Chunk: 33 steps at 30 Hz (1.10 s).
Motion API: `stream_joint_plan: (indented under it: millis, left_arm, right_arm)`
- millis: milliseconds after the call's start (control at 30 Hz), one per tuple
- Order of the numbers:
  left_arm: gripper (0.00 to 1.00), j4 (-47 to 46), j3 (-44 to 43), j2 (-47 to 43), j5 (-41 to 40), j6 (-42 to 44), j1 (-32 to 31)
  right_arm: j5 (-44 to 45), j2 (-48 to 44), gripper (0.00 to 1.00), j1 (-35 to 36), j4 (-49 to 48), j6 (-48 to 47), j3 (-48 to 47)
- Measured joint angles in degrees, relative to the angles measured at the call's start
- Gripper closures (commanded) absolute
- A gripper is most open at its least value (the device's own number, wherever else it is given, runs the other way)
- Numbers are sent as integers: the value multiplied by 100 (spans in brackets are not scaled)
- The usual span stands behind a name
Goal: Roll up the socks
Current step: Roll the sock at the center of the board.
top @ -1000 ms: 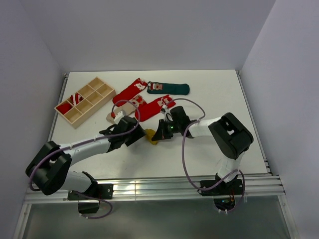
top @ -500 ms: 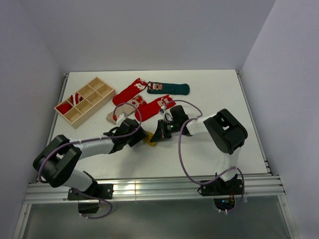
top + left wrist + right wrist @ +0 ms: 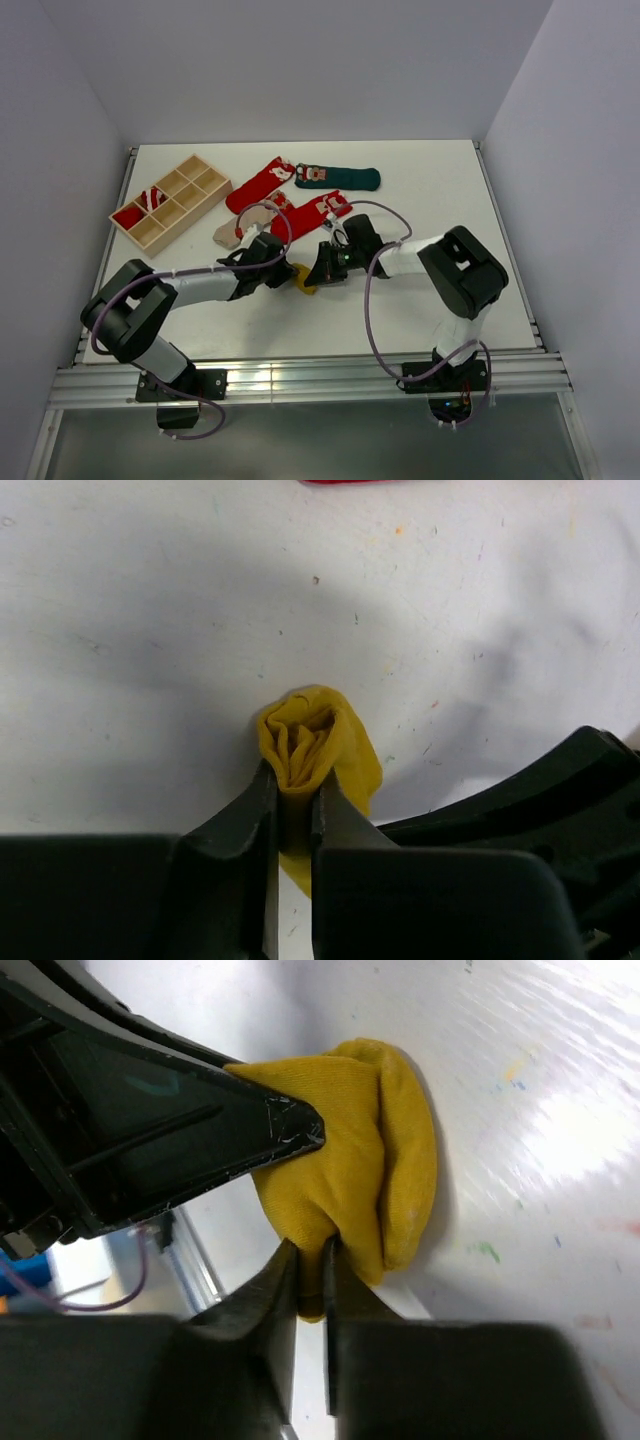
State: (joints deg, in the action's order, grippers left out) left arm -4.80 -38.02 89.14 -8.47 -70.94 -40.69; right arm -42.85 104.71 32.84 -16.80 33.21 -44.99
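Observation:
A mustard yellow sock [image 3: 303,277] lies bunched into a roll on the white table [image 3: 420,200] between my two grippers. In the left wrist view the roll [image 3: 318,738] is squeezed between the jaws of my left gripper [image 3: 293,792], which is shut on it. From the other side my right gripper [image 3: 310,1252] pinches a fold of the same sock [image 3: 365,1150]. Seen from above, the left gripper [image 3: 284,271] and right gripper [image 3: 318,270] almost touch. Behind them lie a red sock [image 3: 258,183], a dark green sock [image 3: 338,178], another red sock [image 3: 310,215] and a beige sock [image 3: 234,229].
A wooden compartment tray [image 3: 196,178] stands at the back left, with a red-and-white striped sock [image 3: 150,199] in it. The left gripper's finger [image 3: 150,1110] fills the upper left of the right wrist view. White walls enclose the table.
My left gripper has slid right onto the yellow sock and closed on it. The right gripper has stayed pinched on the sock, hardly moving.

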Motion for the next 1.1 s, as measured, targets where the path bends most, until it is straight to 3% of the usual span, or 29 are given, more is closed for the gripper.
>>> stream_joint_plan:
  millis: [67,167,333,500,700,1100]
  left_arm:
    - [99,96,-72,28,57,24,-13]
    - [100,291,-212,83,116,120,-15]
    - [100,688,-511,210,138,348,-15]
    - [100,986,-745,306,186,540,-11]
    - [100,1220,-962,424,275,748,2]
    - [100,1287,-1084,516,422,946,28]
  right_arm:
    - [337,-289,66,76,83,-116,138]
    - [1104,-833,54,302,396,-398,280]
    - [2946,-1742,43,977,988,-1005,404]
    - [4553,-2308,40,1888,1082,-1659,444]
    - [5834,-2262,39,2769,1069,-2380,431]
    - [6964,-1062,40,3425,1036,-3211,-7]
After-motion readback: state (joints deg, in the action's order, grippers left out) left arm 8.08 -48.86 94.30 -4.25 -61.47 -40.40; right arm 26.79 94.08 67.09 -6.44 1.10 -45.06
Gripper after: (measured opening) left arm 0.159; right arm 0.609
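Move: The rolled mustard sock is still pinched in both hands: its middle is about 2 cm to the left hand's right, and roughly 2 cm ahead and 1 cm left of the right hand, just below both. The nearest red sock lies flat some 15 cm ahead and 4 cm right of the left hand. The beige sock lies 14 cm ahead and 11 cm left of it. Right fingers release the sock, lift about 5 cm, swing forward and lower open behind it; left keeps its pinch. ##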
